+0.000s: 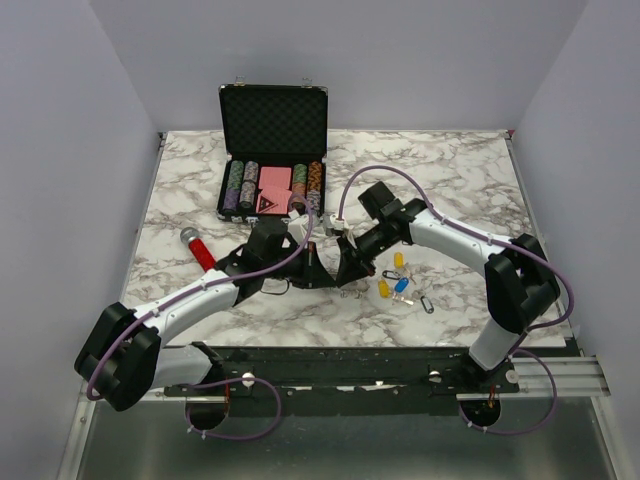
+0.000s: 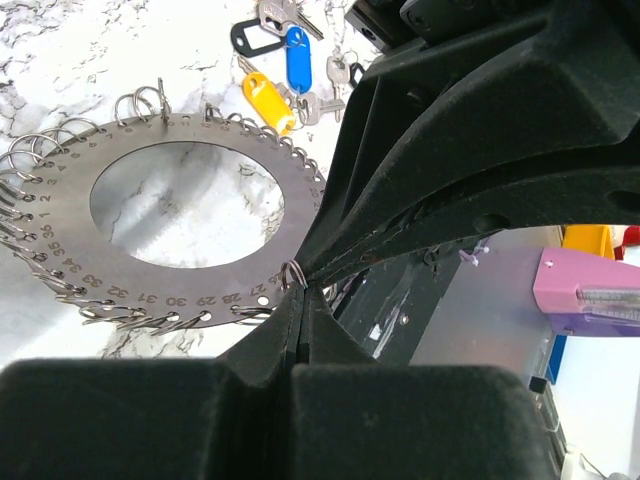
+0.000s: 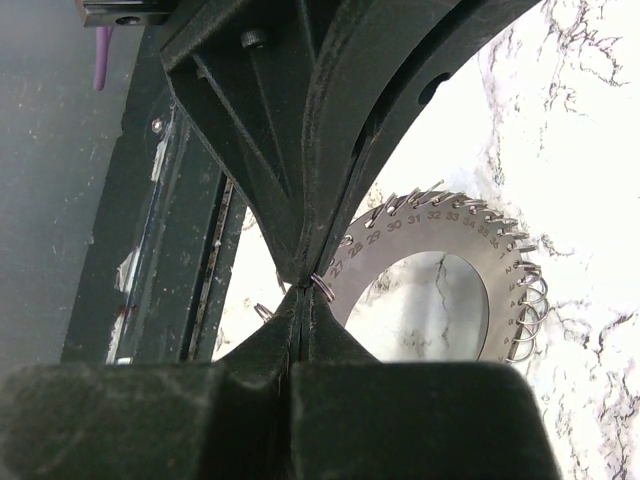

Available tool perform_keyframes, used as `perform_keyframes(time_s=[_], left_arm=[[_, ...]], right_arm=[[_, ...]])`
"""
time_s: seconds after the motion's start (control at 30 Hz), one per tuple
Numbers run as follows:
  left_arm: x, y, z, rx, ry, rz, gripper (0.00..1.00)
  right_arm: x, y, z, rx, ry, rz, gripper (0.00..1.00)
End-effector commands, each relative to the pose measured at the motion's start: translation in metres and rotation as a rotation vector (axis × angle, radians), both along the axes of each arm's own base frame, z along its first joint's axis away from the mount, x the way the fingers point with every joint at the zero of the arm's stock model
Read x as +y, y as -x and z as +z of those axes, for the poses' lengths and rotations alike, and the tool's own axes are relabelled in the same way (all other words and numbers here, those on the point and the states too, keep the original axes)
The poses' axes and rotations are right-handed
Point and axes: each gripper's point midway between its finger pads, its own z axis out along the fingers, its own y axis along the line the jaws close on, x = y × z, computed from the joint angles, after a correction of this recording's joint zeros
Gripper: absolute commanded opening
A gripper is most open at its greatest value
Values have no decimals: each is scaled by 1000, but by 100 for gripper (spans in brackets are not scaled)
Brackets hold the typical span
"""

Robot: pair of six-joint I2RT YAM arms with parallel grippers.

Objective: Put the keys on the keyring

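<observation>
The keyring (image 2: 200,290) is a flat silvery numbered disc fringed with small split rings, held up above the marble; it also shows in the right wrist view (image 3: 450,235). My left gripper (image 2: 300,285) and right gripper (image 3: 303,285) meet tip to tip at its near edge. Both are shut, pinching one small split ring (image 2: 292,272) by number 27. In the top view the left gripper (image 1: 318,270) and right gripper (image 1: 345,268) hide the disc. The keys (image 1: 398,280), with yellow (image 2: 265,98), blue (image 2: 296,60) and black (image 2: 245,38) heads, lie loose just right of the grippers.
An open black case of poker chips (image 1: 273,150) stands at the back centre. A red-handled tool (image 1: 200,250) lies behind the left arm. A small black loop (image 1: 425,303) lies near the keys. The table's front rail (image 1: 350,360) is close in front of the grippers.
</observation>
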Motion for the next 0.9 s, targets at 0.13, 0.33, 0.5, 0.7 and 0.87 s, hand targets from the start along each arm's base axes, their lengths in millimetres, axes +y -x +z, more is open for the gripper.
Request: perform_keyframes(time_s=[0.13,0.33,0.5,0.7,0.87], left_arm=[[0,-5,6,-34,29,31,0],[4,-2,3,-23,33,43,32],[11,-2,5,-43,45,69,44],[20,-3,5,-72,55,98,44],[20,4,1,-158,59,22,43]], right_arm=[[5,6,4,24,-34,35,1],[3,3,-2,10,-14,23,1],[2,1,-6,1,-1,13,1],[2,4,-4,5,-17,22,1],[3,5,-1,16,-30,24,1]])
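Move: Both hands already have their shut fingertips at the same small ring on the keyring's near-left rim. From the left hand the keyring's middle is about 6 cm ahead, 3 cm right and a little lower. The nearest yellow key is roughly 10 cm right and 1 cm ahead, the blue key some 14 cm right and 2 cm ahead, both about 6 cm below. For the right hand, that small ring sits right at its fingertips. The left fingers let go of the small ring at the keyring's rim, opening to a bit under half while the hand barely moves, then draw away about 2 cm to the left, with a trace of backward drift. The right hand stays put, shut, and keeps its pinch at the rim. ##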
